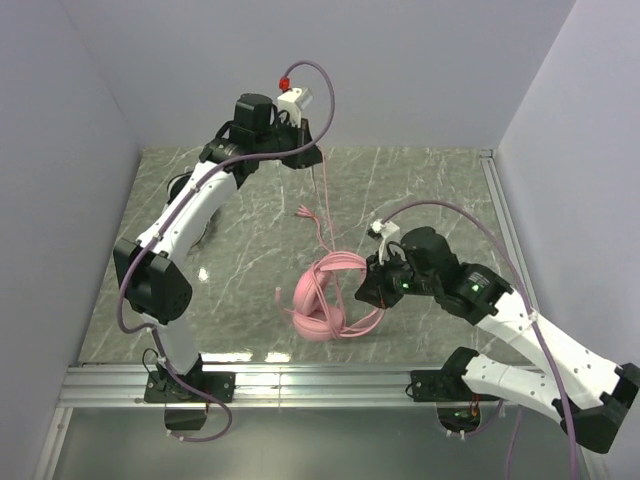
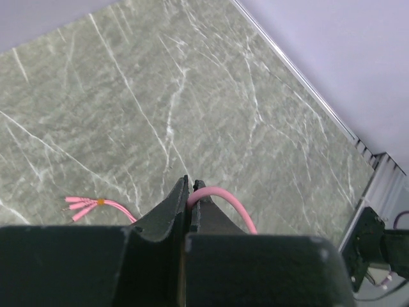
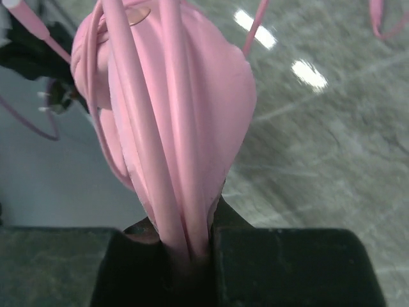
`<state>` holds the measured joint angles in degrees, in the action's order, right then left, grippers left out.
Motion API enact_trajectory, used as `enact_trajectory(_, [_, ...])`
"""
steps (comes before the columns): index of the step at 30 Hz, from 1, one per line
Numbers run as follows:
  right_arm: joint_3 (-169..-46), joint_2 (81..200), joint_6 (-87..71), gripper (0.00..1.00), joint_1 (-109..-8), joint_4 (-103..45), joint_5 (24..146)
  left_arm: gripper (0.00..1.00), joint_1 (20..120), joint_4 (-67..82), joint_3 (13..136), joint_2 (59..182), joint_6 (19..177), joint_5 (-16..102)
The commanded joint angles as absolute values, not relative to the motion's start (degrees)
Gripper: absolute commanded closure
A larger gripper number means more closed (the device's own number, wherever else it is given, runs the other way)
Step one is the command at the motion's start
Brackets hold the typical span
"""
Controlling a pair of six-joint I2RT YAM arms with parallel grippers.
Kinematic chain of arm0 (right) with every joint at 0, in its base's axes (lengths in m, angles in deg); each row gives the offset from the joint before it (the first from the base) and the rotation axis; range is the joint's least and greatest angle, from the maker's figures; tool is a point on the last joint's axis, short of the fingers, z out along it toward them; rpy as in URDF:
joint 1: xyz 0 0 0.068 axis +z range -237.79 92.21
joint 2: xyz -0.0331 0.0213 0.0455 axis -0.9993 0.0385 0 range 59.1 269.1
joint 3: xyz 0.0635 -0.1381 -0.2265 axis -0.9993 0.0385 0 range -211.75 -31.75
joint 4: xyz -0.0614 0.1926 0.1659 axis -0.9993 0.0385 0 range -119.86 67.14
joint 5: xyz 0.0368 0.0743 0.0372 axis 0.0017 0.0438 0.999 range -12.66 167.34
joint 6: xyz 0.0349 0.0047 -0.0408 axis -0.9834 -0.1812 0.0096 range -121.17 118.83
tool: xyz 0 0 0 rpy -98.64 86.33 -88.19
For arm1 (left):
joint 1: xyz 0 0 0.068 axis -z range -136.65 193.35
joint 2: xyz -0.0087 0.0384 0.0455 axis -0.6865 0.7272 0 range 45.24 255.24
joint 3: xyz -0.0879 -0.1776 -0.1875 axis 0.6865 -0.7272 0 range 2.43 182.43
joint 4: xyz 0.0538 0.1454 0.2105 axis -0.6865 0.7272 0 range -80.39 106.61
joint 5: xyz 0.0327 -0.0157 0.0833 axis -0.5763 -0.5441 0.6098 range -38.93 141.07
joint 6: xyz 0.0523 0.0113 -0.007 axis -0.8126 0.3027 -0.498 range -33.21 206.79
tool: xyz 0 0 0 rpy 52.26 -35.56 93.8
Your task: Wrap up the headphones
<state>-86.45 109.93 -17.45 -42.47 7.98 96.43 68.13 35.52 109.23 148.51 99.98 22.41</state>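
The pink headphones lie folded on the marble table, with their pink cable looped round them several times. My right gripper is shut on the headphones from the right. In the right wrist view the pink body and cable strands run down between the jaws of this gripper. My left gripper is raised at the back of the table, shut on the pink cable. The cable arches out of that gripper and hangs toward the headphones. A cable end with small pink tips lies on the table below.
A metal rail runs along the near edge and another along the right side. Grey walls close in the back and both sides. Something dark sits under the left arm, mostly hidden.
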Motion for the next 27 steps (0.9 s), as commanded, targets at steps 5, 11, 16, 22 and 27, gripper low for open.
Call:
enact_trajectory(5, [-84.66, 113.06, -21.65, 1.00, -41.21, 11.09, 87.55, 1.00, 68.31, 35.89, 108.69, 140.79, 98.40, 24.96])
enact_trajectory(11, [-86.24, 115.17, -25.43, 1.00, -41.47, 17.33, 75.52, 1.00, 68.31, 40.80, 109.04, 137.97, 96.02, 31.03])
enact_trajectory(16, [-89.31, 118.24, -27.80, 1.00, -42.35, 23.04, 65.24, 1.00, 69.36, 44.93, 108.95, 136.65, 94.53, 33.06])
enact_trajectory(22, [-92.92, 120.53, -28.68, 1.00, -46.56, 27.00, 58.28, 1.00, 72.26, 49.07, 108.51, 134.10, 92.69, 36.91])
enact_trajectory(27, [-95.73, 122.55, -29.65, 1.00, -51.49, 26.92, 53.36, 1.00, 74.28, 56.26, 108.78, 133.14, 92.59, 35.26])
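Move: The right hand holds the pink headphones by the headband, with their middle roughly 9 cm to its left, 2 cm ahead and 6 cm below. From the left hand, which has the pink cable pinched, those headphones lie some 28 cm back, 7 cm to the right and 15 cm lower. The cable's plug end lies on the table about 10 cm ahead of the left hand, 1 cm to its left and some 30 cm below. The right hand keeps its grip on the headband and carries the pink headphones about 11 cm right and 8 cm forward, sinking some 6 cm mostly early on, while its wrist turns about 40 degrees clockwise and rolls its left side down so the earcups point more steeply at the table. Meanwhile the left hand, still pinching the cable and staying high, draws back about 8 cm and drifts a little left, rolling its left side up slightly, so the cable runs from its fingers across to the headphones. ##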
